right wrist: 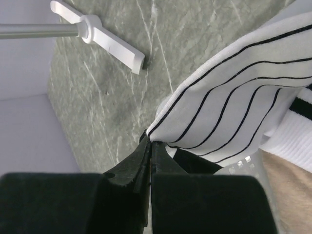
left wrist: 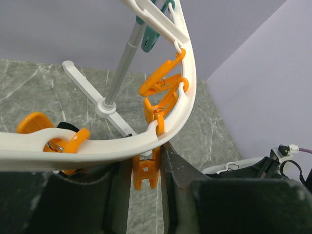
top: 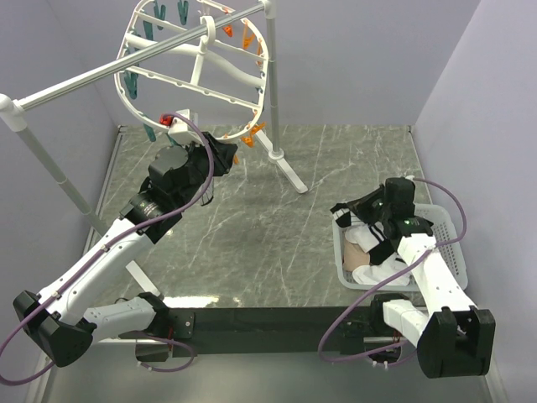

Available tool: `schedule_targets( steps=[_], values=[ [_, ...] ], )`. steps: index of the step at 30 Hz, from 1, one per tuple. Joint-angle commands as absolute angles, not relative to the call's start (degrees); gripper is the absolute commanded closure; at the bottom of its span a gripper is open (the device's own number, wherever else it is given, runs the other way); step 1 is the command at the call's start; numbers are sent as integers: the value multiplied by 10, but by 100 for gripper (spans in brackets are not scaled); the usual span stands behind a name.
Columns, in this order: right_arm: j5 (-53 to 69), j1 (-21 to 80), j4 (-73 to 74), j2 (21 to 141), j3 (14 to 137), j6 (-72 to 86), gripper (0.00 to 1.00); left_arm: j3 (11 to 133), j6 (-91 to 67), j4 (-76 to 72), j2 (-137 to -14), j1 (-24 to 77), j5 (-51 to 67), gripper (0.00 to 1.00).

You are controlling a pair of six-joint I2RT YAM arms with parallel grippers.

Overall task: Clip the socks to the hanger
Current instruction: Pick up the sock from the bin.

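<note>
The hanger, a white oval frame with orange and teal clips, hangs from a rail at the back left. My left gripper is raised to its lower rim and is shut on an orange clip that dangles there, one finger on each side. Over the basket my right gripper is shut on the edge of a white sock with thin black stripes, pinched at the fingertips. Below it lie a beige sock, a white sock with a black band and a black sock.
A white lattice basket holding the socks stands at the right near the wall. The silver rail crosses the back left on white posts, and its white foot reaches onto the marble table. Other orange clips hang along the rim.
</note>
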State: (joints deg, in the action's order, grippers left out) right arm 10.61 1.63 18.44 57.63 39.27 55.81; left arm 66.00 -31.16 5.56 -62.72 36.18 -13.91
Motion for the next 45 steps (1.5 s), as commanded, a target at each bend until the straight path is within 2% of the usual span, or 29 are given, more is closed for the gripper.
schedule_targets(
  steps=[1,3,4,7,8,13,18,23,26,27,31,34,35,38,41,45],
  values=[
    [108,19,151,575,395,563,100,664,-322,27,-617,356,-141,77],
    [102,18,178,577,407,549,89,665,-322,28,-619,356,-140,77],
    [99,19,188,579,410,532,68,664,-322,28,-620,356,-140,77],
    [94,19,235,585,433,480,45,664,-323,28,-621,356,-140,77],
    [93,19,254,587,450,463,35,665,-323,28,-623,356,-139,77],
    [65,19,322,598,528,313,20,664,-325,26,-621,356,-139,77],
    [127,18,316,607,575,137,18,662,-323,25,-620,356,-136,77],
    [190,23,276,599,548,20,15,664,-318,22,-623,356,-134,77],
    [284,32,236,547,504,-115,15,667,-312,19,-625,356,-134,77],
    [311,33,229,513,492,-230,15,667,-311,18,-627,356,-133,77],
    [341,33,164,460,449,-372,12,668,-312,16,-632,356,-127,77],
    [359,32,240,513,488,-449,10,665,-311,14,-629,356,-131,77],
    [366,31,327,536,529,-483,11,664,-311,13,-629,356,-132,77],
    [381,32,428,607,583,-570,12,663,-309,15,-626,356,-136,77],
    [396,33,454,636,618,-591,12,659,-312,18,-623,356,-141,77],
    [346,32,548,708,693,-630,14,652,-312,12,-615,355,-148,76]
  ],
)
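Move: The right fingers are shut on an edge of the striped sock, draped over the bin's far-left corner; its middle lies about 3 cm back and some 4 cm below. The corner is about 3 cm left and 5 cm below, the brown sock roughly 9 cm back, 3 cm right and 8 cm down, the black sock 12 cm back and 9 cm right, equally low. From the left hand the striped sock lies about 30 cm right, 4 cm back and 25 cm below. The right fingers let go of the striped sock, opening nearly wide with barely any travel at first. Clear of the cloth, the hand rises about 7 cm, with a brief dip back towards the base, then sinks again to end some 4 cm up, still over the sock. Meanwhile the wrist rolls about 110 degrees counter-clockwise, leaving the open fingers pointing forward-left and down at the sock. ##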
